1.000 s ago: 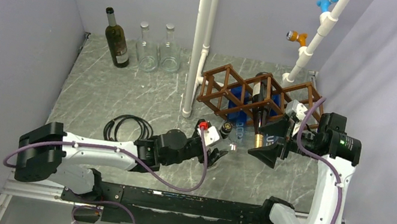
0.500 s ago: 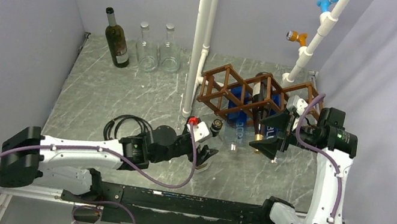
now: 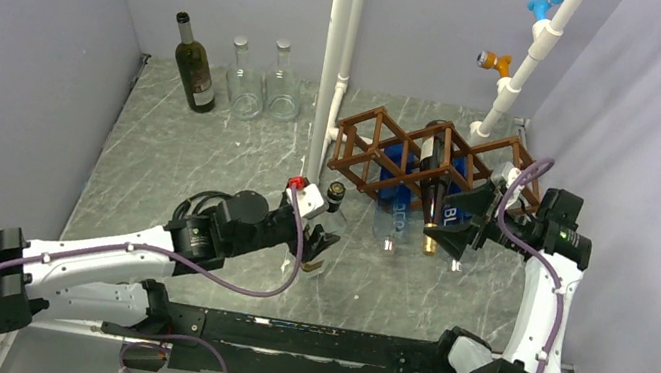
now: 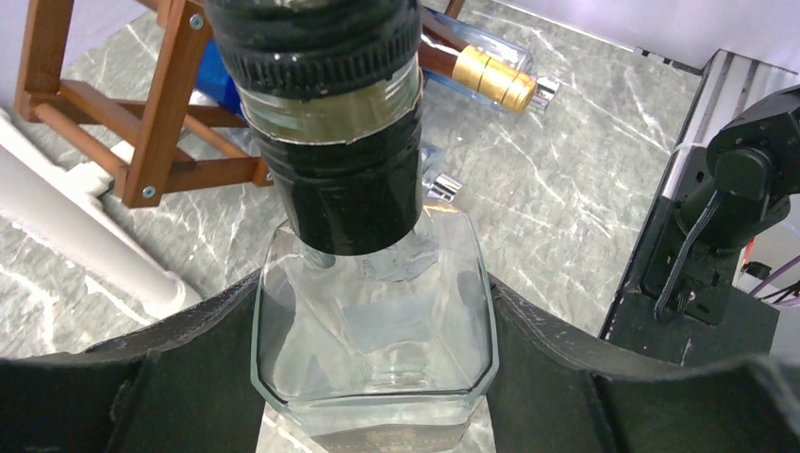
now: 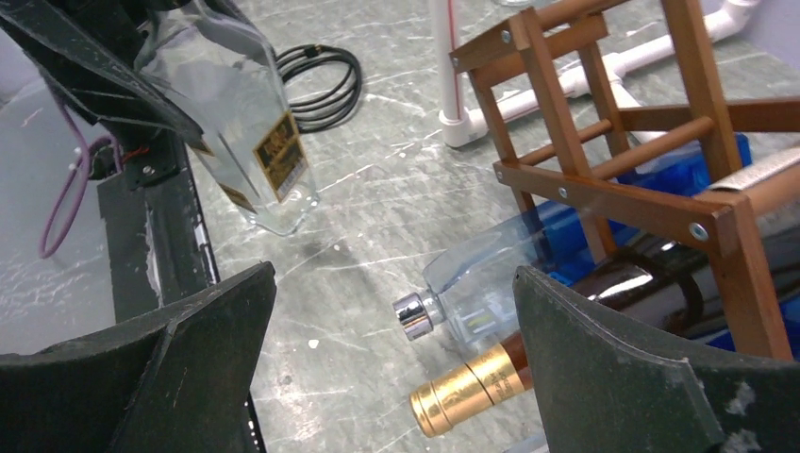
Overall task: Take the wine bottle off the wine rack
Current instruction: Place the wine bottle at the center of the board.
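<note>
The brown wooden wine rack stands at the back right of the table. A dark wine bottle lies in it, its gold foil neck pointing out toward me. A blue-tinted clear bottle with a silver cap lies beside it. My right gripper hangs open just in front of those two necks, touching neither. My left gripper is shut on a clear square bottle with a black cap, held off the rack to its left.
A dark green bottle and two clear bottles stand at the back left. A white vertical pipe rises just left of the rack. A black cable coil lies near the left arm. Another pipe with coloured fittings leans at the right.
My left arm has drawn back to the left, carrying the clear square bottle away from the rack. The right gripper has shifted a little toward the rack, still open.
</note>
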You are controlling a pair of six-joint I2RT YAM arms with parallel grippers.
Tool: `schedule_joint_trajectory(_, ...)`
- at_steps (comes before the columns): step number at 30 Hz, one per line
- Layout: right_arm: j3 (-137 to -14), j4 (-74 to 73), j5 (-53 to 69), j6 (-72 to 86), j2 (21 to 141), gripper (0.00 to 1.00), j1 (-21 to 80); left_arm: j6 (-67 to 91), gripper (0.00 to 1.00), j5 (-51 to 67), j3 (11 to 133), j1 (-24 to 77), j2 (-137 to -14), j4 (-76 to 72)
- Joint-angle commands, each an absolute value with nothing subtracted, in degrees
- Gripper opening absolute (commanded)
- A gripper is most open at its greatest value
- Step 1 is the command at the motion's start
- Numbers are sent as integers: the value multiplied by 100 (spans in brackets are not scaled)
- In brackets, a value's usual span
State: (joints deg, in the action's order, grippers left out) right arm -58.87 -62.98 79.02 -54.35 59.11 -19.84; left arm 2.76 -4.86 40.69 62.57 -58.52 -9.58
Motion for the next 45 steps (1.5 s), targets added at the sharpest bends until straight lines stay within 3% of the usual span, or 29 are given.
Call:
schedule_joint_trajectory(1,-5626,-5356,8477,-4877,5676,100,-2390,326,0,-281,4446,6128,-5350,-1234)
schedule_joint_trajectory(16,-5194,-5018,8189,-4623,5461,100,-2503,525,0,-342,4386,5191,-4570,-265)
schedule_joint_trajectory(45,-5046,-4526,7707,-4061,5331,100,-2382,462,0,-842,4334,4014,-4069,107)
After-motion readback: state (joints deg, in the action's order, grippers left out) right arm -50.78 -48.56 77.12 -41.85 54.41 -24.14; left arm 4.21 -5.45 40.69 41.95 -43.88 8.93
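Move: The left hand already holds the clear wine bottle upright. The nearer standing clear bottle, right-hand one of the pair, is roughly 38 cm ahead and 15 left, its middle some 9 cm lower. Much lower lie the cable coil, about 10 ahead and 24 left, and the pipe foot, 20 ahead and 4 left. From the right hand, the gold neck is about 4 cm ahead, 2 right, 15 below. Keeping its pinch on the upright bottle, the left hand carries it about 13 cm left and 6 cm forward, fairly level, passing on the near side of the pipe foot towards the standing bottles and turning some 20 degrees counter-clockwise. The right hand, open and empty, eases right and down a little towards the gold neck. ##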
